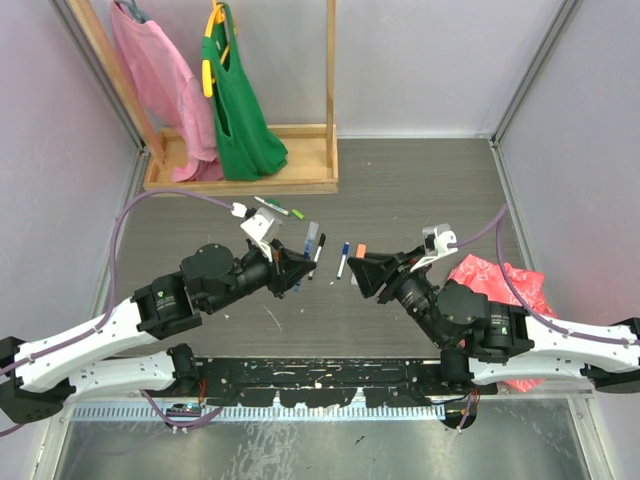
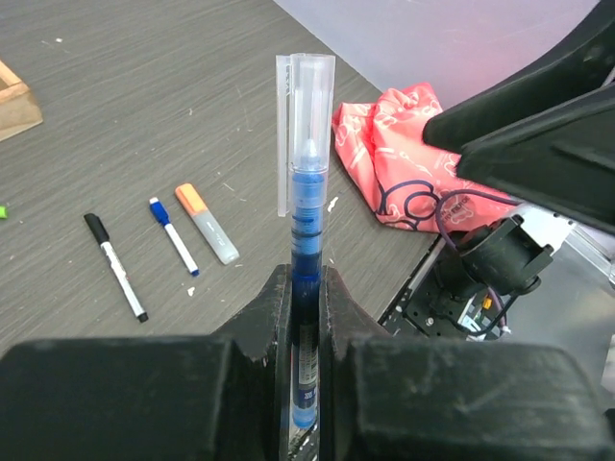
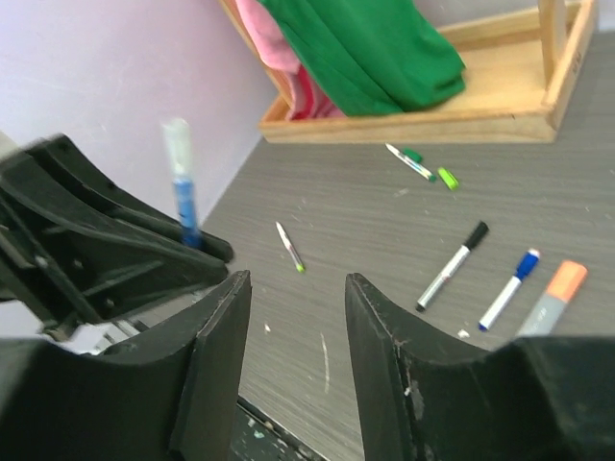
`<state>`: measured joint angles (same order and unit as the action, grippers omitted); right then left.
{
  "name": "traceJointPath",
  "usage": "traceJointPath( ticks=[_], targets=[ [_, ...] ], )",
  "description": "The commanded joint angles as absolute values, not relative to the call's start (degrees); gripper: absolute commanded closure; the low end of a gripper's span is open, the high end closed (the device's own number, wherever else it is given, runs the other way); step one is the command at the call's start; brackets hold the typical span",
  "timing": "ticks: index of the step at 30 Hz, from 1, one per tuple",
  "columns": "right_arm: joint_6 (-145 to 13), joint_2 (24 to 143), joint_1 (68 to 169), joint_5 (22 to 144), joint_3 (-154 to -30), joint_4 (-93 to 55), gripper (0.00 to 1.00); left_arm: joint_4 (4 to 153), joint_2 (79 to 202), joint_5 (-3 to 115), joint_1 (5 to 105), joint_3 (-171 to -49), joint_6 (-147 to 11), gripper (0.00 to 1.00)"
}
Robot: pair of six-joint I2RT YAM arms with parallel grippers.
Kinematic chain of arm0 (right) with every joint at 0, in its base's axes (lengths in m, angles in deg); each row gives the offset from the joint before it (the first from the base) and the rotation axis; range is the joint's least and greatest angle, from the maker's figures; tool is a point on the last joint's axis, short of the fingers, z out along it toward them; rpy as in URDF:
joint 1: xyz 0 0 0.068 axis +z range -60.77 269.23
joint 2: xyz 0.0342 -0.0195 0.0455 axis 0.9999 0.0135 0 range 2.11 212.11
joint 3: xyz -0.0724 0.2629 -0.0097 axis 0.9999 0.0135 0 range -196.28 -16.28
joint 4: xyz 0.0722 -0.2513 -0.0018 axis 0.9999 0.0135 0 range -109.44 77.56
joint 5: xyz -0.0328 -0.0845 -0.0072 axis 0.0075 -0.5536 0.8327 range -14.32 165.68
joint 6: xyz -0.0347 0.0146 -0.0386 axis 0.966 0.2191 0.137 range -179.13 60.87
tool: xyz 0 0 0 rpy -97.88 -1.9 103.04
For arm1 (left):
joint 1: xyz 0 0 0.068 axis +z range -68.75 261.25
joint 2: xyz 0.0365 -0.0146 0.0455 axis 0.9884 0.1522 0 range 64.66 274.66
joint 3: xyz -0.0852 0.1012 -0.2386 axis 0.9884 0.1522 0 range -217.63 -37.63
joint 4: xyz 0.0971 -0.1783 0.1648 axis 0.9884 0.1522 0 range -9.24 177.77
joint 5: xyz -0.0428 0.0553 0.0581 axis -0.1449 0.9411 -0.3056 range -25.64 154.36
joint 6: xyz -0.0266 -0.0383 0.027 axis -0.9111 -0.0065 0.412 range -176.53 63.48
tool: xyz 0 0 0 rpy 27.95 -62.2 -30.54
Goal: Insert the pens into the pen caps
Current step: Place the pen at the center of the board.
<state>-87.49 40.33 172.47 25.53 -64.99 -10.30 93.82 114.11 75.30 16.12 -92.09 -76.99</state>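
My left gripper [image 2: 306, 280] is shut on a blue pen [image 2: 307, 206] that stands upright out of the jaws. A clear cap with a clip [image 2: 306, 86] sits over its tip. From above, the same blue pen [image 1: 311, 239] is held over mid-table. My right gripper [image 3: 293, 286] faces it a short way off, open, with nothing between its fingers. On the table lie a black-capped pen [image 3: 452, 266], a blue-capped pen [image 3: 509, 288], an orange-capped marker [image 3: 554, 296], a thin pen with a light green tip [image 3: 290, 247], a green pen [image 3: 410, 160] and a light green cap [image 3: 448, 178].
A wooden rack base [image 1: 240, 165] with a pink garment [image 1: 160, 70] and a green garment [image 1: 238, 100] hanging over it stands at the back left. A crumpled pink bag [image 1: 500, 285] lies by the right arm. Grey walls close in both sides.
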Motion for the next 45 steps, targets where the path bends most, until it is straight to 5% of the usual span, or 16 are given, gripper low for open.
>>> traceJointPath(
  ticks=[1, 16, 28, 45],
  targets=[
    [-95.2, 38.0, 172.6, 24.0, -62.2, -3.4, 0.49, 90.3, 113.0, 69.4, 16.1, -91.2, -77.6, 1.00],
    [-108.5, 34.3, 172.6, 26.7, -53.9, 7.0, 0.21, 100.5, 121.6, 73.7, 16.8, -87.4, -83.2, 1.00],
    [-111.0, 34.9, 172.6, 28.8, -52.7, 9.9, 0.07, 103.1, 136.2, 68.1, 31.2, -92.9, -80.9, 1.00],
    [-115.7, 31.0, 172.6, 28.0, -50.5, 13.5, 0.04, 102.7, 157.1, 69.7, 33.6, -104.3, -83.3, 1.00]
  ],
)
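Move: Ahead of the left hand, which holds the capped blue pen, the clear spot at the board's centre lies about 14 cm forward, 2 cm left and 30 cm down. On the board at that depth, the black-capped pen is some 18 cm ahead and 3 cm right, the blue-capped marker 17 cm ahead and 10 cm right, the orange highlighter 16 cm ahead and 15 cm right. From the empty right hand the spot is roughly 18 cm ahead, 14 cm left, 32 cm below. Lowering the still-pinched pen, the left hand sinks about 22 cm towards the centre of the board, easing back slightly before swinging some 11 cm forward, while the wrist tips the fingers from nearly level to steeply downward. The empty right hand drops about 15 cm, tilts down some 20 degrees and spreads its fingers from half to wide open. ##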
